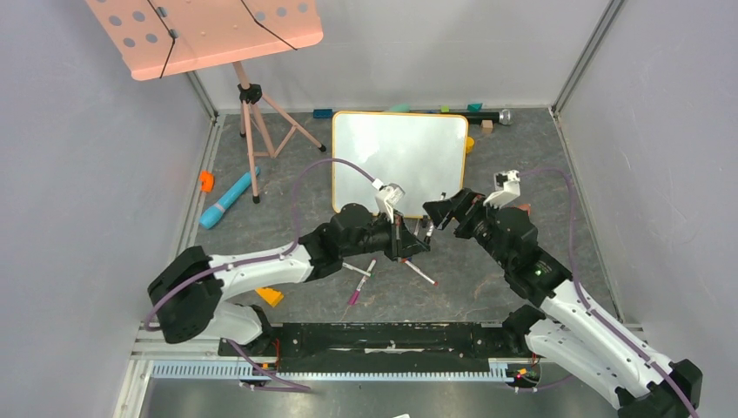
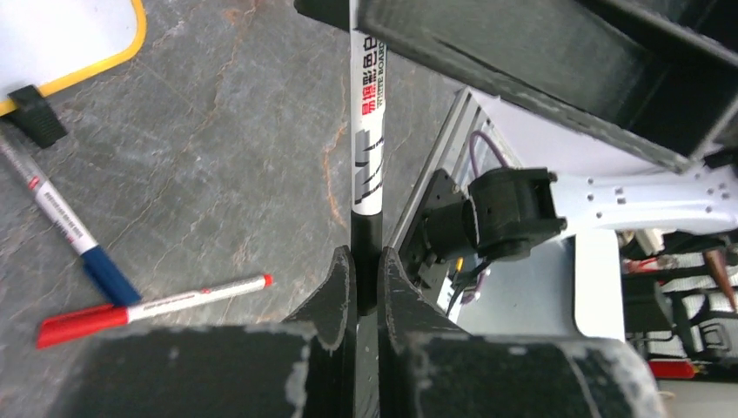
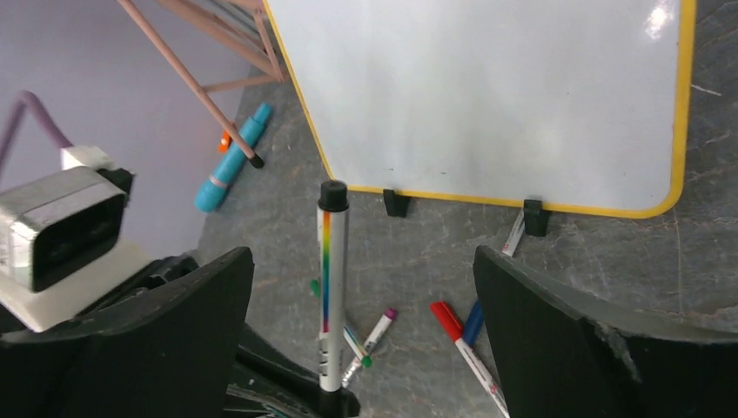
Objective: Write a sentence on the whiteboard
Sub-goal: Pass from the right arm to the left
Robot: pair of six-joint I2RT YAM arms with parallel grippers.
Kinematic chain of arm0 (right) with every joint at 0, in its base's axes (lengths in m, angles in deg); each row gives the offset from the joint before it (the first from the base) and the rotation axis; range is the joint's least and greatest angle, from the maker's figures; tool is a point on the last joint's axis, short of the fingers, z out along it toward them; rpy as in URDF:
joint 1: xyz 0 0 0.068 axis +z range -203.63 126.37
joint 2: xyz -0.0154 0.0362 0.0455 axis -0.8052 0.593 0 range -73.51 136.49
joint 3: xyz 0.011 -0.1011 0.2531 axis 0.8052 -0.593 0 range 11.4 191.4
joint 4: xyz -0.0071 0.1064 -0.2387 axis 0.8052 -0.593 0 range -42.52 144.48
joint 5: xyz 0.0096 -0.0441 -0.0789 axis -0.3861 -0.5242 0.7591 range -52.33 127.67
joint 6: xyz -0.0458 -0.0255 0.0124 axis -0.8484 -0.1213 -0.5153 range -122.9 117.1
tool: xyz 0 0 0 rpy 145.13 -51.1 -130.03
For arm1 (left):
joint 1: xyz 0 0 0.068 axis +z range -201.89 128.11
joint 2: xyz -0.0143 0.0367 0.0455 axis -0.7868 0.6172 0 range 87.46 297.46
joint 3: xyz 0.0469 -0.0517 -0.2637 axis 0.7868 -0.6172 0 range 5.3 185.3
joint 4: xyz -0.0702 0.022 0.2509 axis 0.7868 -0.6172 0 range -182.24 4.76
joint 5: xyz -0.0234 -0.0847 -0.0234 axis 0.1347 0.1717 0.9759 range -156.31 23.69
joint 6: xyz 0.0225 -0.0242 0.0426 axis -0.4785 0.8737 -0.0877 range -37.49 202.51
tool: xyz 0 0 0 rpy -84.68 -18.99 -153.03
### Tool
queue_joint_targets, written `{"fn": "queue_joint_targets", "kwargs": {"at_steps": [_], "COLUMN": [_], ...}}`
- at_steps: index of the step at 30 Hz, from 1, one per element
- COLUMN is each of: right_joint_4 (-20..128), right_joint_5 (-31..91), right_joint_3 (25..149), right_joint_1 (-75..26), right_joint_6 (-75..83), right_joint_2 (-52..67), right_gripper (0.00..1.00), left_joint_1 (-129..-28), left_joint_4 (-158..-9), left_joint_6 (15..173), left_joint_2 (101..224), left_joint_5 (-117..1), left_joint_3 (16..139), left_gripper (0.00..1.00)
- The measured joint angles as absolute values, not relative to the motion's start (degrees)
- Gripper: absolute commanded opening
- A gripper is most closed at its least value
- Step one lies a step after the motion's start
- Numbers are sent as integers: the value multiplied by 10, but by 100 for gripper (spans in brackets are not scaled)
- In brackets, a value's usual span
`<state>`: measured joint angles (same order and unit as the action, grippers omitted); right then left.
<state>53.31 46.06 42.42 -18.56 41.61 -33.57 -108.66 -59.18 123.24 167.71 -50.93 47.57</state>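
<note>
The whiteboard (image 1: 400, 161) (image 3: 496, 96) stands on the grey floor on small black clip feet (image 3: 396, 204), yellow-rimmed, its face plain white; the sentence is not in view. My left gripper (image 1: 409, 246) (image 2: 365, 270) is shut on the black end of a white marker (image 2: 366, 139) with a rainbow stripe (image 3: 331, 287), and the marker points up, black-capped at the top. My right gripper (image 1: 439, 212) (image 3: 361, 261) is open wide, its fingers (image 3: 174, 322) on either side of that marker without touching it. Both grippers are just in front of the board's lower edge.
Loose markers lie on the floor under the grippers: a red one (image 2: 148, 306) (image 3: 466, 348), a blue one (image 2: 70, 231), a purple-tipped one (image 3: 374, 335). A pink music stand (image 1: 204, 35) stands back left, with a teal cylinder (image 1: 228, 198) near it. Small blocks (image 1: 435, 111) lie behind the board.
</note>
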Motion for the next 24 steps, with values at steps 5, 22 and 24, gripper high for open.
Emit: {"fn": "queue_joint_targets", "kwargs": {"at_steps": [5,22,24], "right_joint_4": [405,301,302], "right_joint_5": [373,-27,-31], "right_joint_3": [539,661,661], "right_joint_1": [-187,-224,-214], "right_joint_6": [305,155,155], "right_joint_2": [-286,-161,-153], "right_gripper": [98,95,91], "left_joint_1": [-1087,-1087,-1087], "left_joint_4": [-748,-1132,-1149], "left_joint_6": [1135,715,689], "left_joint_2": [1590,1439,1458], "left_joint_5": [-507,-487,-489], "left_joint_3": [483,541,556], "left_gripper": [2,2,2]}}
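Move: The left fingers already grip the black marker's cap; its middle is about 3 cm ahead of them and 4 above. From this hand, the magenta marker lies some 14 cm left, 4 back and 17 below; the red one straight below by 17. From the open right hand, the black marker's middle is roughly 3 cm back, 1 left and 2 below; the blue marker is level, 3 left and 20 below. Left carries the black marker about 12 cm left and back; open right follows back-left, turning counter-clockwise 50 degrees. ##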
